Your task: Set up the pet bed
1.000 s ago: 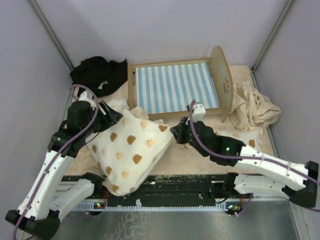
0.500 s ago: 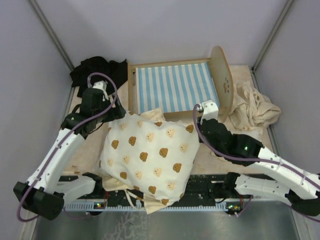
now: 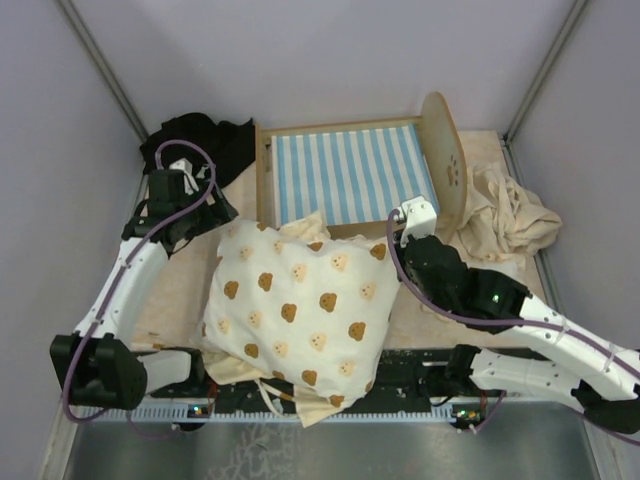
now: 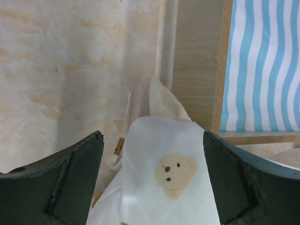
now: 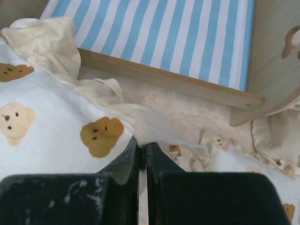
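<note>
The pet bed (image 3: pixel 264 170) stands at the back, a light-wood frame with a blue-and-white striped mattress (image 3: pixel 350 175) and a rounded paw-print headboard (image 3: pixel 446 160). In front of it hangs a cream frilled blanket (image 3: pixel 300 300) with brown bear prints, partly over the table's front edge. My right gripper (image 5: pixel 142 140) is shut on the blanket's frilled right edge, just short of the bed's near rail (image 5: pixel 164 77). My left gripper (image 4: pixel 152 137) is open above the blanket's far left corner (image 4: pixel 164 168); the cloth lies between the fingers with gaps on both sides.
A black cloth (image 3: pixel 195 145) is bunched at the back left beside the bed. A plain beige cloth (image 3: pixel 510 215) lies crumpled right of the headboard. More printed frilled fabric (image 5: pixel 243 159) sits under my right arm. Grey walls close in both sides.
The blanket has been drawn out to the right and now hangs spread out from my right gripper. My left gripper has opened wider and moved lower. The right stayed shut.
</note>
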Motion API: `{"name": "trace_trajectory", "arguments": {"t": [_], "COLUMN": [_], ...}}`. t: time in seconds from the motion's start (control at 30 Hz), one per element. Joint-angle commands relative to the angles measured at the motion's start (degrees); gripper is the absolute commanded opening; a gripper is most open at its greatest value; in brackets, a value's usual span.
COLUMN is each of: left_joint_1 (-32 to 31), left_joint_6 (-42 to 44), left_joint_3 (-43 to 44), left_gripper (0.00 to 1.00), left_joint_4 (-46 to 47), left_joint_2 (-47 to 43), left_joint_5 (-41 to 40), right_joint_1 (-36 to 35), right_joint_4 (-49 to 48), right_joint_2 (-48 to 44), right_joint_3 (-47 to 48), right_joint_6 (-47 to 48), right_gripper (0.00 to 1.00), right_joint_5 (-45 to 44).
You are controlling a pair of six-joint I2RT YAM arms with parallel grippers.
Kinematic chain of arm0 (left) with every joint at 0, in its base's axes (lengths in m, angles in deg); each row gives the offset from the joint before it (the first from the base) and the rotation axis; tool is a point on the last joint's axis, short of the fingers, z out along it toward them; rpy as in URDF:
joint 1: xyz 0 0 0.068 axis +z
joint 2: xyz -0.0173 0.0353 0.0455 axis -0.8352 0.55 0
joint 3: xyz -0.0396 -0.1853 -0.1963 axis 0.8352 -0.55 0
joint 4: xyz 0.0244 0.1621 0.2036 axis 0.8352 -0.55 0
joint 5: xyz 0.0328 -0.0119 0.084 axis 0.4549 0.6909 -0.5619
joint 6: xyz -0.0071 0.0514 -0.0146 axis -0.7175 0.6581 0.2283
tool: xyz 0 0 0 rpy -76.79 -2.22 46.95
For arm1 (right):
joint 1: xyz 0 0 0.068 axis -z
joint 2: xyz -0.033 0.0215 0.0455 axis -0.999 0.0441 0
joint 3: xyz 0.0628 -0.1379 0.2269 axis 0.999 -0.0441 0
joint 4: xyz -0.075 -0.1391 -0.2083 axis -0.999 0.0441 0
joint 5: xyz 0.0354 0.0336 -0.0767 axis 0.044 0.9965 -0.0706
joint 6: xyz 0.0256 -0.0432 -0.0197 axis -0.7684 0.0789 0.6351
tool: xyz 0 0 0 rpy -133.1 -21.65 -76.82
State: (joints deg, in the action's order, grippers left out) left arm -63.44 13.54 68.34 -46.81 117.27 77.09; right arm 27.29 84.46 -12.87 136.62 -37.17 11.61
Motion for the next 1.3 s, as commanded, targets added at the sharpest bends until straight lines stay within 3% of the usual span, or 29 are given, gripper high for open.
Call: {"name": "trace_trajectory", "arguments": {"t": [0.0,0.23,0.27,0.4,0.47,0.57,0.83,1.0,1.27], "left_joint_1": [3.78,11.88,12.1,12.88,13.0,13.0,12.7,12.5,12.41], "left_joint_6": [-1.22,-7.81,-7.83,-6.87,-6.27,-8.32,-20.75,-32.3,-38.49], "left_joint_3": [-3.06,-9.16,-8.73,-5.1,-3.32,-1.8,0.48,1.56,8.79], "left_gripper": [0.92,0.85,0.77,0.2,0.01,0.0,0.0,0.0,0.0], "left_joint_4": [5.11,15.25,15.21,10.71,9.24,10.35,24.58,36.24,44.1], "left_joint_2": [2.01,6.55,7.45,8.15,5.66,-1.13,-18.58,-21.05,-20.7], "left_joint_5": [10.48,31.11,33.45,37.65,38.9,40.38,45.02,47.92,47.22], "right_joint_1": [0.33,0.3,0.33,0.33,0.33,0.32,0.31,0.32,0.31], "right_joint_4": [-4.99,-6.88,-7.18,-7.2,-7.5,-10.53,-17.26,-18.63,-24.08], "right_joint_2": [-1.54,-1.37,-1.37,-1.46,-2.18,-4.78,-10.47,-9.37,-9.89], "right_joint_3": [0.63,-0.41,-0.54,0.24,2.23,6.07,11.48,20.81,27.32], "right_joint_6": [1.65,2.15,2.17,2.37,3.66,7.22,19.52,27.45,34.08], "right_gripper": [0.0,0.0,0.0,0.0,0.0,0.0,0.0,0.0,0.0], "right_joint_5": [-0.58,1.7,1.29,-4.63,-8.14,-10.45,-7.83,-9.21,-5.14]}}
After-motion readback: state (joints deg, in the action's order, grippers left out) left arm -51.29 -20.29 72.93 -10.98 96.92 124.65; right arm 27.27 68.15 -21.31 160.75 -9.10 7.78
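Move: The blanket's free upper-left corner lies about 6 cm below the open left hand and 2 cm to its right; the pet bed's middle is some 11 cm ahead and 30 cm right of that hand, and the black cloth 17 cm ahead and 6 cm left. The right hand already pinches the blanket's upper-right corner; from it the bed's middle lies about 23 cm ahead, 10 cm left, the headboard 20 cm ahead, 12 cm right. The left fingers pinch the blanket's free corner after sinking about 6 cm onto it and rolling, then haul it up some 34 cm and back about 10, the fingertips tilting upward. The right hand keeps its grip on the other corner, nearly still at first, then rises about 25 cm and drifts 9 cm right, also tipping up. ##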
